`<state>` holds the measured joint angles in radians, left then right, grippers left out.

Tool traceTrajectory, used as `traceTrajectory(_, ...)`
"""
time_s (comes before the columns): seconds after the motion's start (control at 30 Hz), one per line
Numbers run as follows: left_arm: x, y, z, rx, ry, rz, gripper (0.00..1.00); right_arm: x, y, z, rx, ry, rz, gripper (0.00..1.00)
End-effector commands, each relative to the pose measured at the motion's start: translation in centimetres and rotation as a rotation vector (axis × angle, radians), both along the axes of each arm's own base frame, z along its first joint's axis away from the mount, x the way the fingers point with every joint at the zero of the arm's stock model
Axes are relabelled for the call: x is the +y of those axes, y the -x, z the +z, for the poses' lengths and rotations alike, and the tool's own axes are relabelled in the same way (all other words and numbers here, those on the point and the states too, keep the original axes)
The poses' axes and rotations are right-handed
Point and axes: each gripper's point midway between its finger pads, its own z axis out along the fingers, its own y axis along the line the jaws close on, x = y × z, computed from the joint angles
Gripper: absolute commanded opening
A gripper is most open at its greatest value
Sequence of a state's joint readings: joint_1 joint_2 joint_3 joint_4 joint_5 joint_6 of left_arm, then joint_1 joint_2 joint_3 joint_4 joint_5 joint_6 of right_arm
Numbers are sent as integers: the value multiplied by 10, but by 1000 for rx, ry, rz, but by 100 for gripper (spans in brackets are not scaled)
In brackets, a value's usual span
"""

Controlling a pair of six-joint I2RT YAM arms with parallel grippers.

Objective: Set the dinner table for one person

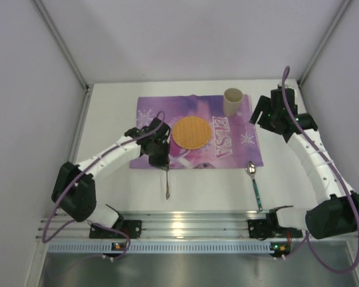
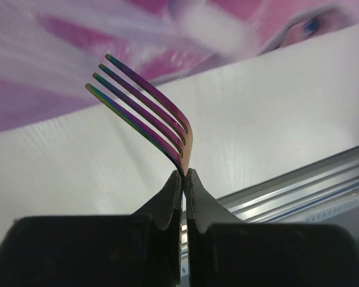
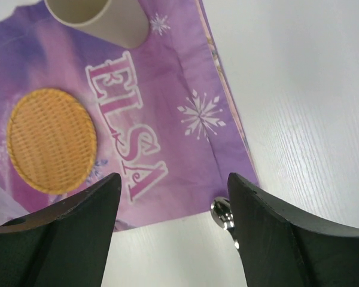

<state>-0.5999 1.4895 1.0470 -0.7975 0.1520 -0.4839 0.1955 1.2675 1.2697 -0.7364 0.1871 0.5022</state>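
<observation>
My left gripper (image 1: pixel 162 161) is shut on a rainbow-tinted fork (image 1: pixel 167 184) at the near left edge of the purple placemat (image 1: pixel 239 149). In the left wrist view the jaws (image 2: pixel 184 174) pinch the fork's neck, and its tines (image 2: pixel 145 112) fan out over the white dinner table (image 2: pixel 96 155). An orange woven round plate (image 1: pixel 191 132) and a beige cup (image 1: pixel 232 102) sit on the placemat. A green-handled spoon (image 1: pixel 255 184) lies on the table in front of the placemat's near right corner. My right gripper (image 1: pixel 261 113) hovers open near the cup, with nothing between its fingers (image 3: pixel 269 221).
A ribbed aluminium rail (image 1: pixel 185 226) runs along the table's near edge, between the arm bases. Grey walls close in on the left, right and far sides. In the right wrist view the spoon's bowl (image 3: pixel 221 212) shows beside the placemat's corner (image 3: pixel 236 170).
</observation>
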Motion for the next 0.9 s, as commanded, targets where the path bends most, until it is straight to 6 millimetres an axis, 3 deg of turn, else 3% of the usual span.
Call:
traceTrajectory(0.0,2,-32,79,-188,46,-11,0,-7,12,7,-22,11,-26,73)
traceTrajectory(0.17,4,-41,104,-176,53,-112,0,-14,16,9,-21,37,-33,73)
traceTrajectory(0.27,18,-63,102,-227,-16,-103,0,-17,14,11,-19,38,-36,73)
traceTrajectory(0.4,51,-114,86,-231,-34,-7,0,-13,11,14,-22,17,-19,73)
traceTrajectory(0.53,63,-161,73,-278,-29,47,0,-10,13,10,-2,8,-4,72)
traceTrajectory(0.57,64,-173,59,-262,-24,54,0,-9,13,8,1,7,-3,72)
traceTrajectory(0.67,50,-201,43,-273,58,43,0,-7,17,0,25,-3,4,72)
traceTrajectory(0.8,29,-214,19,-259,176,-11,0,-5,22,-9,51,-10,13,71)
traceTrajectory(0.87,29,-217,7,-251,164,-11,0,-5,24,-12,60,-7,15,71)
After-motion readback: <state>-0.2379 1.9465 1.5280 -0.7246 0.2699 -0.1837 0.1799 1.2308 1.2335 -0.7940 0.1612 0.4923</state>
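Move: My left hand already has the fork pinched near its neck, roughly 7 cm above the table. The bare strip of mat left of the woven plate, where the fork is headed, lies about 19 cm ahead and 4 cm to the left; the plate's middle is some 20 cm ahead and 9 cm to the right, and the mat's left snowflake about 27 cm ahead and 10 cm left. From my right hand that strip is some 40 cm left, 6 cm ahead and 22 cm below. I carry the fork forward in an arc with my left hand, first climbing about 12 cm, then sinking back to roughly the starting height over the strip left of the plate. It ends some 19 cm farther out, swinging left on the way down and easing slightly right at the end; the fingers stay shut on the neck and tip forward, then partly back. ##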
